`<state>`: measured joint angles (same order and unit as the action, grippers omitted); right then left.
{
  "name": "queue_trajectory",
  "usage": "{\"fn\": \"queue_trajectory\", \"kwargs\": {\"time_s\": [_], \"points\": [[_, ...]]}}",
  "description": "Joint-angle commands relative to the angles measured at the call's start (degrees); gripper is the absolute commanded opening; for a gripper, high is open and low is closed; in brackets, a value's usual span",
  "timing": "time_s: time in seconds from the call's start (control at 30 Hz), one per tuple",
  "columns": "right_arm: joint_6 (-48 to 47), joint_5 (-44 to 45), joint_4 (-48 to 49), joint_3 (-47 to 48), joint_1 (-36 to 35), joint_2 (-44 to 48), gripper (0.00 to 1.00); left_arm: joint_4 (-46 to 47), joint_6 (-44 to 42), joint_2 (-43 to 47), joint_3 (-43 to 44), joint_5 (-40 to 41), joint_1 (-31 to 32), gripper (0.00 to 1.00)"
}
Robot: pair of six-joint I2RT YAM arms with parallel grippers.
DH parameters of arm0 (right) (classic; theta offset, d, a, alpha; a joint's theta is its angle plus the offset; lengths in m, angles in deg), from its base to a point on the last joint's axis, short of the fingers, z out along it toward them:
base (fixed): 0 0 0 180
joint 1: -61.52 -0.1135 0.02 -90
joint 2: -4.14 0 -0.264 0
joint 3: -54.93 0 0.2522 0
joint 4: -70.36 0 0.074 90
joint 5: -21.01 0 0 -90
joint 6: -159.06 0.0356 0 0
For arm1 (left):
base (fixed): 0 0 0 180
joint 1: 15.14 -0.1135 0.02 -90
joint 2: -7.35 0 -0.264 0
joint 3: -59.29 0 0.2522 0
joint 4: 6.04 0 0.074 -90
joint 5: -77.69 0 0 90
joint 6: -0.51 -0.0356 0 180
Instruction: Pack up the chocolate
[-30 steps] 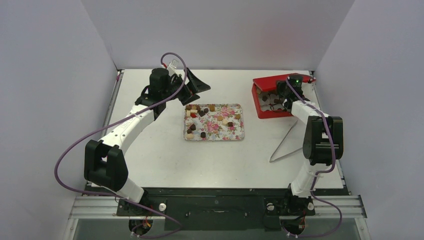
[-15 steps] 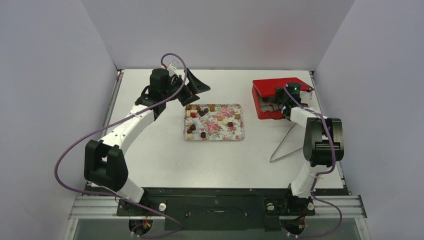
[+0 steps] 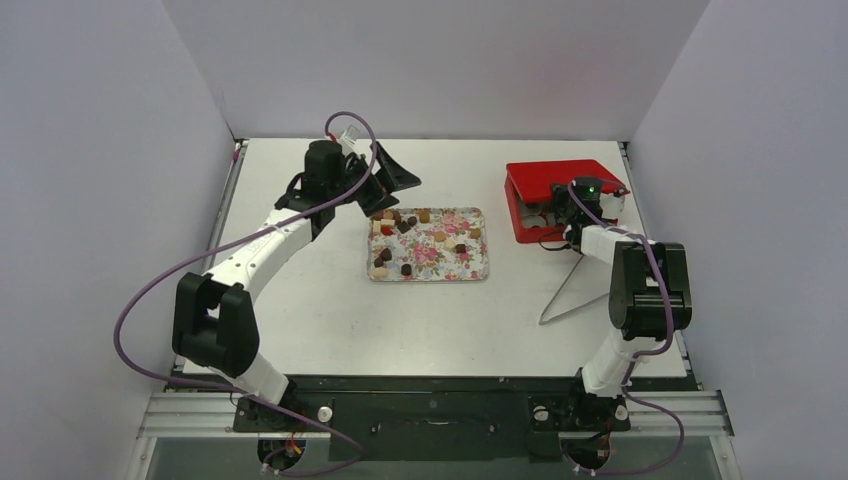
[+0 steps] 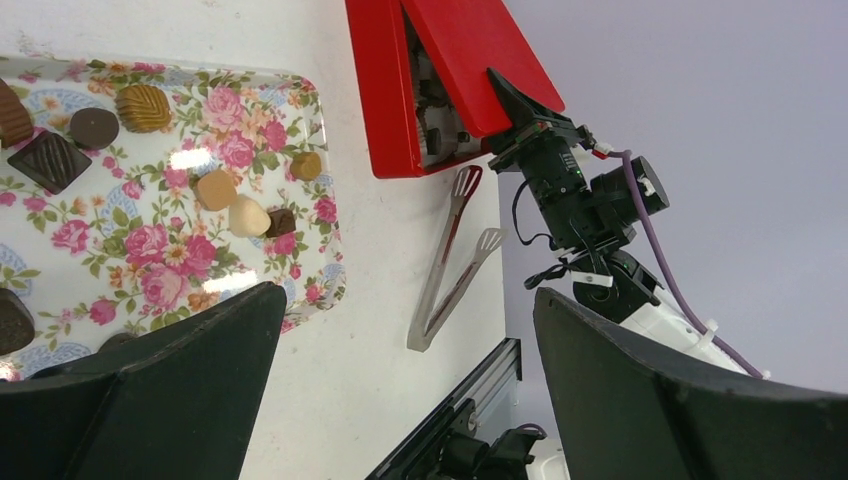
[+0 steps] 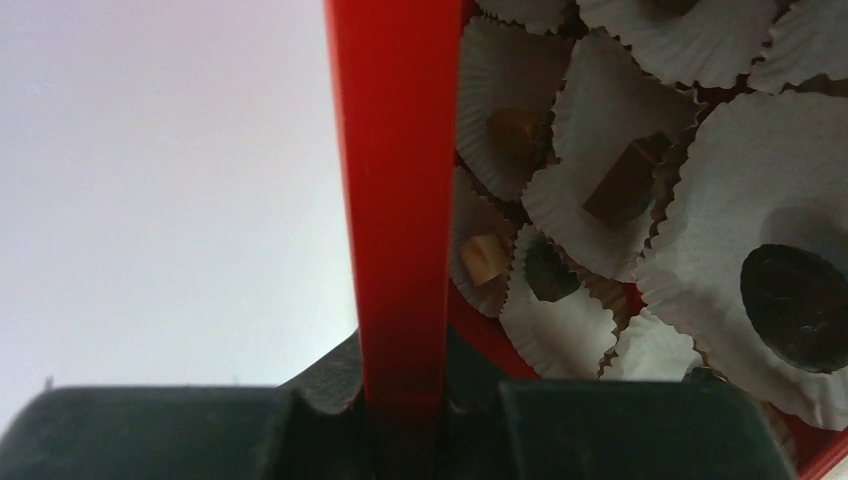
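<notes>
Several loose chocolate pieces (image 3: 424, 215) lie on the flower-patterned tray (image 3: 428, 270); in the left wrist view they (image 4: 215, 190) are brown, tan and cream. More chocolate (image 5: 795, 300) sits in white paper cups (image 5: 610, 110) inside the red box (image 3: 520, 215). My right gripper (image 5: 400, 420) is shut on the edge of the box's red lid (image 5: 395, 200), which hangs tilted low over the box (image 4: 385, 100). My left gripper (image 3: 385, 185) is open and empty, hovering above the tray's far left corner.
Metal tongs (image 3: 565, 290) lie on the white table between the box and my right arm's base, also in the left wrist view as tongs (image 4: 455, 265). Grey walls enclose the table on three sides.
The right gripper has swung the red lid down over the box, hiding most of the inside. The left arm shifted only slightly, its gripper still open.
</notes>
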<state>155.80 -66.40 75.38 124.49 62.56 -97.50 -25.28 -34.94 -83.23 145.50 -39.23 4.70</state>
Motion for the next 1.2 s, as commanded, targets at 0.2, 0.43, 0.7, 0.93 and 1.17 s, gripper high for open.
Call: {"fn": "queue_trajectory", "kwargs": {"time_s": [0.2, 0.43, 0.7, 0.93, 1.17], "points": [[5.96, 1.12, -1.12, -3.71, -0.02, 5.96, 0.24, -0.66, -2.11, -1.56, 0.02, 2.12, 0.53, 0.94], [6.54, -0.83, -3.22, -6.79, 0.64, 8.88, 0.28, -0.93, -2.15, -2.97, 0.68, 2.88, 1.41, 0.94], [5.73, -2.16, -5.91, -11.25, 1.27, 13.84, 0.29, -1.0, -1.83, -5.25, 1.65, 4.43, 3.34, 0.94], [3.66, -4.77, -9.32, -15.59, 2.49, 18.92, 0.3, -0.85, -1.72, -7.22, 3.01, 5.98, 6.18, 0.94], [1.08, -6.84, -12.31, -20.04, 4.94, 24.63, 0.31, -1.07, -1.55, -10.62, 6.33, 7.16, 8.29, 0.94]]}}
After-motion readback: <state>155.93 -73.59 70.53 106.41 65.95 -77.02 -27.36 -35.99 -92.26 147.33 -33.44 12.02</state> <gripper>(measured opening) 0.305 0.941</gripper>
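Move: My right hand still pinches the near edge of the lid, tilted up over the red box, whose middle lies about 1 cm ahead of that hand and 7 below, neither left nor right. The tongs lie some 21 cm back, straight behind and 10 below; the flowered tray sits roughly 37 cm left, 10 back and 9 below. From my left hand, the box is about 10 cm ahead, 46 right and 20 below, the tray some 9 right, level fore and aft, 22 below. I part my right fingers a little, let go of the lid's near edge and draw that hand about 10 cm straight back, almost level, until it is clear of the box's near side. Meanwhile I lower my open left hand some 7 cm above the tray, then swing it about 5 cm right towards the box, touching nothing. ##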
